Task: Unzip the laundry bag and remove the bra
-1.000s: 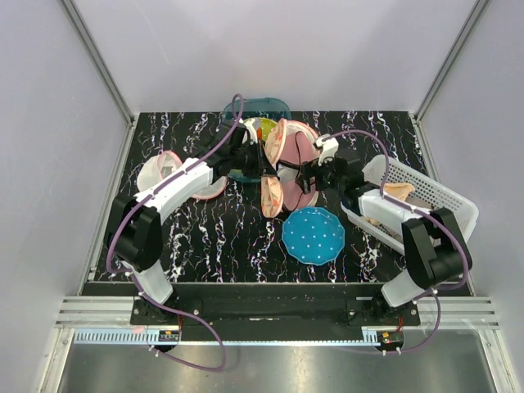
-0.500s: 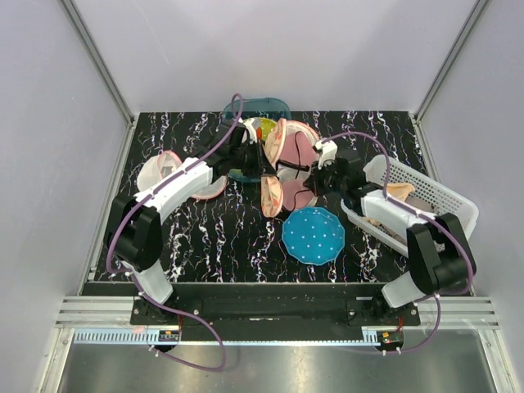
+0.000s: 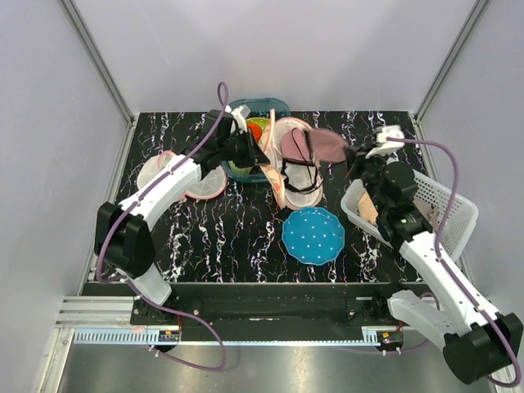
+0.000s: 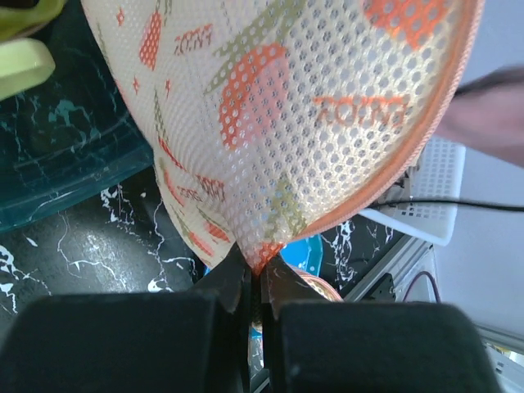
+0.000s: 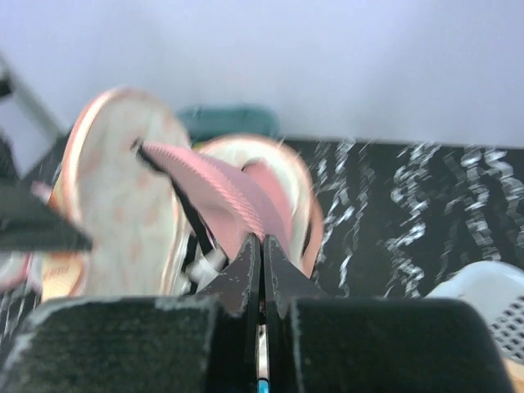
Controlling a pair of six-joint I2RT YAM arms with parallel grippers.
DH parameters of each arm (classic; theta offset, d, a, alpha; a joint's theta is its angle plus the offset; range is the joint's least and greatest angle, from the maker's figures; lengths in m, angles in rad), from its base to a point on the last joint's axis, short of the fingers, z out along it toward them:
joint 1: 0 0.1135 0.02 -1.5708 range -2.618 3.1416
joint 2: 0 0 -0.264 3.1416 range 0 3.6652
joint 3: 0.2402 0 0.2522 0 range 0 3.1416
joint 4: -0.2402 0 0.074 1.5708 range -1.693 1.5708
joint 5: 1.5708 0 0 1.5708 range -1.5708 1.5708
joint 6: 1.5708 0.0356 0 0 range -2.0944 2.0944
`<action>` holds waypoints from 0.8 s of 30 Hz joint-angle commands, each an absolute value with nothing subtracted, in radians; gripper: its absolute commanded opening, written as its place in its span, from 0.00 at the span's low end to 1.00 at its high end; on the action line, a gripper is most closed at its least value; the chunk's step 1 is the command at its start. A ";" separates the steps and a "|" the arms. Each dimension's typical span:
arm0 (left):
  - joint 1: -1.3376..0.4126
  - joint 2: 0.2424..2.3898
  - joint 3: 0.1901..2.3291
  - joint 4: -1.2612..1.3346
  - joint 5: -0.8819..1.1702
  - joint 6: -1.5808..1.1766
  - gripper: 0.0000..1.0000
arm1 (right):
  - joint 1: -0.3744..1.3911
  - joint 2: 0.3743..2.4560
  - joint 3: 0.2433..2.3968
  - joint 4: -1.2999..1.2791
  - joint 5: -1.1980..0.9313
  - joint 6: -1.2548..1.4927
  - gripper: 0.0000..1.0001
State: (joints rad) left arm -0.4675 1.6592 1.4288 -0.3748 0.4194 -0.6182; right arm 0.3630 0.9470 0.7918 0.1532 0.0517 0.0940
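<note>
The laundry bag (image 3: 304,190), peach mesh with red and green prints and pink edging, lies open at the table's middle back. My left gripper (image 3: 255,154) is shut on its left edge; in the left wrist view the bag (image 4: 311,123) hangs from the pinch of my left gripper (image 4: 258,274). My right gripper (image 3: 350,157) is shut on a pink bra (image 3: 326,144) and holds it raised to the right of the bag, with black straps trailing back into the opening. In the right wrist view the bra (image 5: 221,188) is stretched from my right gripper (image 5: 262,246) to the bag (image 5: 115,188).
A blue dotted plate (image 3: 313,235) lies in front of the bag. A white slotted basket (image 3: 438,205) with cloth stands at the right. A teal bin (image 3: 260,107) sits at the back. A white mesh pink-rimmed piece (image 3: 173,174) lies at the left.
My right arm has drawn back to the right and up, pulling the pink bra out of the bag. My left gripper has stayed on the bag's edge and shifted slightly toward the back.
</note>
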 commanded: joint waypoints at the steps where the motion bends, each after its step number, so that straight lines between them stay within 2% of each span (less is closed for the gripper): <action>1: -0.462 1.551 1.535 -0.388 0.419 -0.577 0.00 | 0.359 0.873 0.899 0.221 0.366 0.166 0.00; 9: -0.431 1.503 1.552 -0.431 0.410 -0.545 0.00 | 0.359 0.799 1.025 0.267 0.623 0.005 0.00; 19: -0.419 1.483 1.531 -0.433 0.417 -0.542 0.00 | 0.350 0.989 1.391 0.350 0.580 -0.244 0.00; 24: -0.411 1.470 1.528 -0.439 0.423 -0.528 0.00 | 0.348 1.037 1.488 0.354 0.551 -0.270 0.00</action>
State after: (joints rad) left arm -0.4225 1.5265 1.5143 -0.4725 0.4160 -0.5503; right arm 0.3542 1.0191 1.4166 0.3061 0.5793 -0.2024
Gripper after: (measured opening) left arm 0.017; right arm 0.014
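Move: The right hand already pinches one bra cup just clear of the bag; the white basket, on the side it heads for, lies about 18 cm to its right, 4 cm ahead and 26 cm below. The laundry bag's open middle is some 14 cm to its left, 9 cm ahead and 16 cm below. The blue mat is 8 cm to its left, level with it, 30 cm below. From the left hand, the bra's middle is roughly 13 cm right, 6 cm ahead, about level. Keeping its pinch on the cup, the right hand hauls the bra up and away from the laundry bag, rising nearly 30 cm while travelling about 12 cm right and a little back, with its fingers tipping upward and swinging clockwise, each by some 35 degrees. The left hand keeps its closed grip on the bag's edge and lifts it quickly by 7 or 8 cm, tipping slightly upward, then eases a few centimetres left and holds there. ##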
